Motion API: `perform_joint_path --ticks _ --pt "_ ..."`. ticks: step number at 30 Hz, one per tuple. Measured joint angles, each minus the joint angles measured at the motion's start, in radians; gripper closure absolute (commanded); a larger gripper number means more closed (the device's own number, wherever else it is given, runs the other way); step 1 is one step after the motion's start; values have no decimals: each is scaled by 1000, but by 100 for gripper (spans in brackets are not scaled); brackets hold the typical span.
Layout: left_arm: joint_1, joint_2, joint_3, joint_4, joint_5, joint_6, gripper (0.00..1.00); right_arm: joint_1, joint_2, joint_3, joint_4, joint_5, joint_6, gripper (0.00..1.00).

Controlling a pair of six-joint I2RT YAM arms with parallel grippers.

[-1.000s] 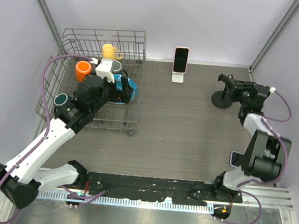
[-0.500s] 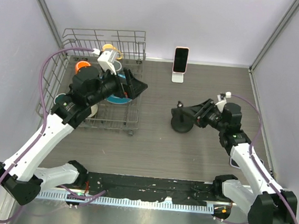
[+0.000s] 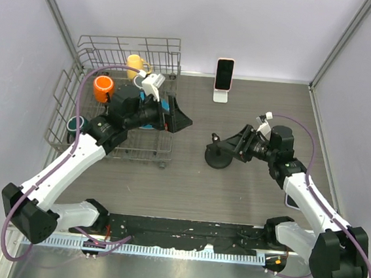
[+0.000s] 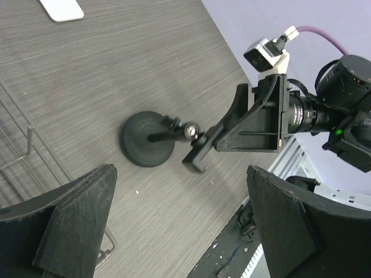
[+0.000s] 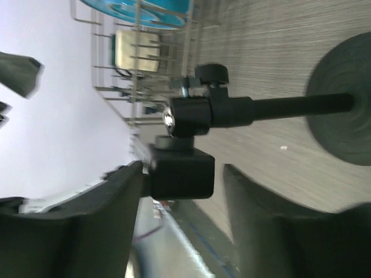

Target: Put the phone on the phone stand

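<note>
The phone (image 3: 225,73), pink-edged with a dark screen, leans upright on a small white rest (image 3: 220,96) at the back wall. The black phone stand with a round base (image 3: 217,158) stands mid-table; it also shows in the left wrist view (image 4: 146,139) and the right wrist view (image 5: 345,116). My right gripper (image 3: 235,146) is open around the stand's clamp head (image 5: 179,168), which touches one finger with a gap to the other. My left gripper (image 3: 179,119) is open and empty, just right of the rack, left of the stand (image 4: 181,174).
A wire dish rack (image 3: 87,64) at the back left holds an orange cup (image 3: 102,87), a yellow cup (image 3: 135,63) and a blue plate. A second phone lies partly under my right arm. Walls close in on both sides.
My right arm brought the black stand from the back right corner to the middle of the table. My left arm swung out from over the rack toward the right.
</note>
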Motion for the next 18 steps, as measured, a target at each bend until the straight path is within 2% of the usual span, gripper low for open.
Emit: perform_joint_path --ticks 2,11,18 --pt "0 -3 -9 2 8 7 1 1 2 18 -60 40 -48 19" --pt "0 -35 -31 4 11 16 1 3 -1 148 -381 262 -213 19" --pt "0 -59 -35 4 10 23 1 3 -134 293 -593 570 -319 18"
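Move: The right hand's fingers are still on the clamp at the head of the black stand, whose middle lies about 2 cm back, 3 cm left and 8 cm below. The upright phone is some 24 cm ahead and 4 cm left, 6 cm lower; the flat phone is about 13 cm back, 29 cm right and 14 cm down. From the left hand, the black stand lies roughly 14 cm right, 5 cm back and 18 cm down. Right hand lets go of the black stand, dips 3 cm, then climbs away rightward, about 9 cm in all. ##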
